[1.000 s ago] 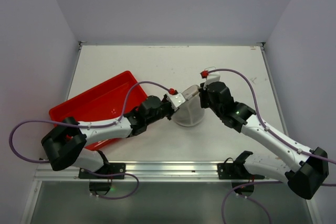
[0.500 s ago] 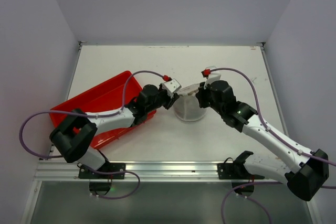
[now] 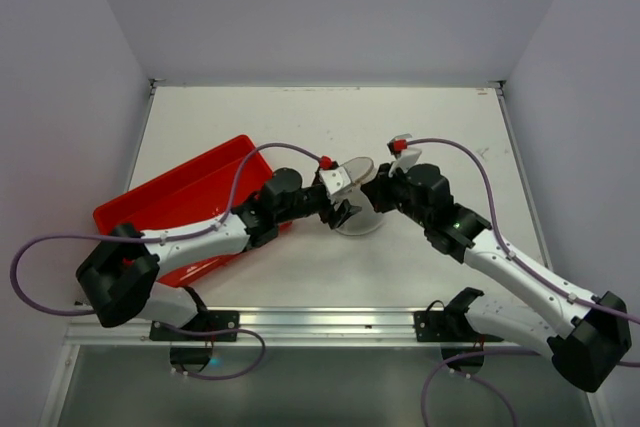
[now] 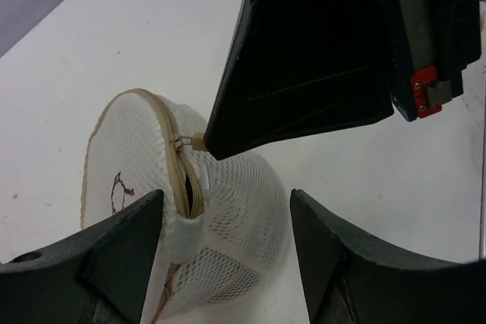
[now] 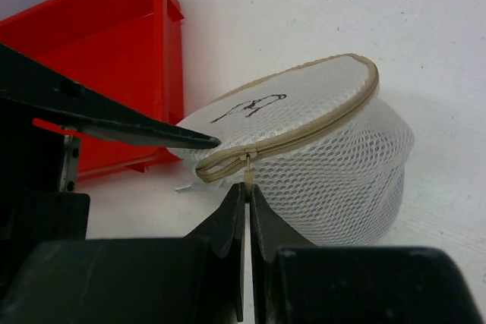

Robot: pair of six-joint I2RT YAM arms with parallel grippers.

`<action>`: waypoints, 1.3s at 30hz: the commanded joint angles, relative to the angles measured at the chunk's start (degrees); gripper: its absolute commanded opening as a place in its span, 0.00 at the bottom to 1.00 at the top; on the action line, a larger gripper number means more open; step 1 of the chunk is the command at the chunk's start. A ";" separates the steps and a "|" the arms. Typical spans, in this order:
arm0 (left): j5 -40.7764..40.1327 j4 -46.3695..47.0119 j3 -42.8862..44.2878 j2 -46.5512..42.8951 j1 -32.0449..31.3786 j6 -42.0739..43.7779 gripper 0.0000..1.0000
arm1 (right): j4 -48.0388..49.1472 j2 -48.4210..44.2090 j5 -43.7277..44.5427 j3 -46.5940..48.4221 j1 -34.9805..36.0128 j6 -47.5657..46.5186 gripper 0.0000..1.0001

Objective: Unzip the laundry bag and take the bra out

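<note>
The laundry bag (image 3: 360,209), a white mesh drum with a tan zipper rim, stands mid-table with its lid (image 5: 292,104) tilted up. My right gripper (image 5: 247,187) is shut on the zipper pull (image 5: 248,174) at the rim, where the zipper gapes a little. My left gripper (image 4: 225,204) is open and straddles the bag's lower side (image 4: 228,218); its right finger (image 4: 334,256) stands apart from the mesh. In the top view the left gripper (image 3: 340,211) and right gripper (image 3: 374,193) meet at the bag from either side. The bra is hidden.
A red plastic tray (image 3: 180,202) lies left of the bag, under my left arm, and shows in the right wrist view as a red tray (image 5: 114,43) just behind the left finger (image 5: 129,128). White tabletop extends beyond and right of the bag.
My left gripper has opened, pulled back from the rim, then come forward around the bag's side. The right gripper has kept the pull and shifted slightly left; the lid now tilts up.
</note>
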 commanded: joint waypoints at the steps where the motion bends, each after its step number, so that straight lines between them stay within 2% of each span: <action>1: 1.93 -5.49 4.38 3.71 -1.13 3.18 0.70 | 4.94 -1.31 -2.47 -0.71 0.06 1.55 0.00; 6: -1.58 -5.15 6.67 6.18 -1.39 3.79 0.67 | 4.68 -2.11 -2.91 -0.97 0.06 1.56 0.00; 9: -1.67 -4.36 7.20 6.62 -1.39 3.80 0.61 | 4.77 -2.98 -3.35 -1.24 0.06 1.64 0.00; 12: -1.23 -4.09 7.29 6.97 -1.39 3.79 0.39 | 4.59 -3.60 -3.18 -1.32 0.06 1.82 0.00; 13: -1.49 -3.75 7.11 6.97 -1.39 3.79 0.27 | 4.59 -3.86 -3.00 -1.32 0.06 1.82 0.00; 16: -2.20 -2.78 5.88 6.01 -1.39 4.06 0.12 | 4.07 -3.86 -2.30 -1.24 0.06 1.91 0.00; 20: -2.72 -2.77 4.04 3.82 -1.39 4.67 0.00 | 2.75 -2.99 -2.12 -0.54 -0.02 2.52 0.00; 26: -3.60 -2.77 2.28 0.65 -1.39 5.29 0.00 | -1.73 -3.42 3.23 1.66 -0.02 1.03 0.00; 35: -2.11 -2.25 -0.71 -3.48 -1.39 5.20 0.00 | -2.44 -1.67 10.00 1.31 -1.87 -0.37 0.00; 39: -2.37 -3.30 -0.71 -4.62 -1.39 5.55 0.00 | -2.53 -0.09 10.54 1.84 -5.37 -0.29 0.00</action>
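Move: The zipper end of the laundry bag sits just off the open left fingers, about 1 cm ahead, 2 cm to the right and 3 cm below. The zipper pull, already pinched in the right fingers, is some 2 cm ahead, 5 cm right and 1 cm below the left hand; the bag's body centres 1 cm back, 4 cm right and 7 cm down. From the right hand, the zipper end lies about 1 cm back, 3 cm left and 2 cm lower. Down some 2.5 cm, slightly right and forward, the left hand brings its open fingers over the bag's zipper end and closes on it, then keeps its grip while drawing it left, back and a little up, about 3 cm. The right hand first eases back about 1 cm with the zipper pull, then jerks right and forward about 2 cm; its shut fingers come off the pull. ##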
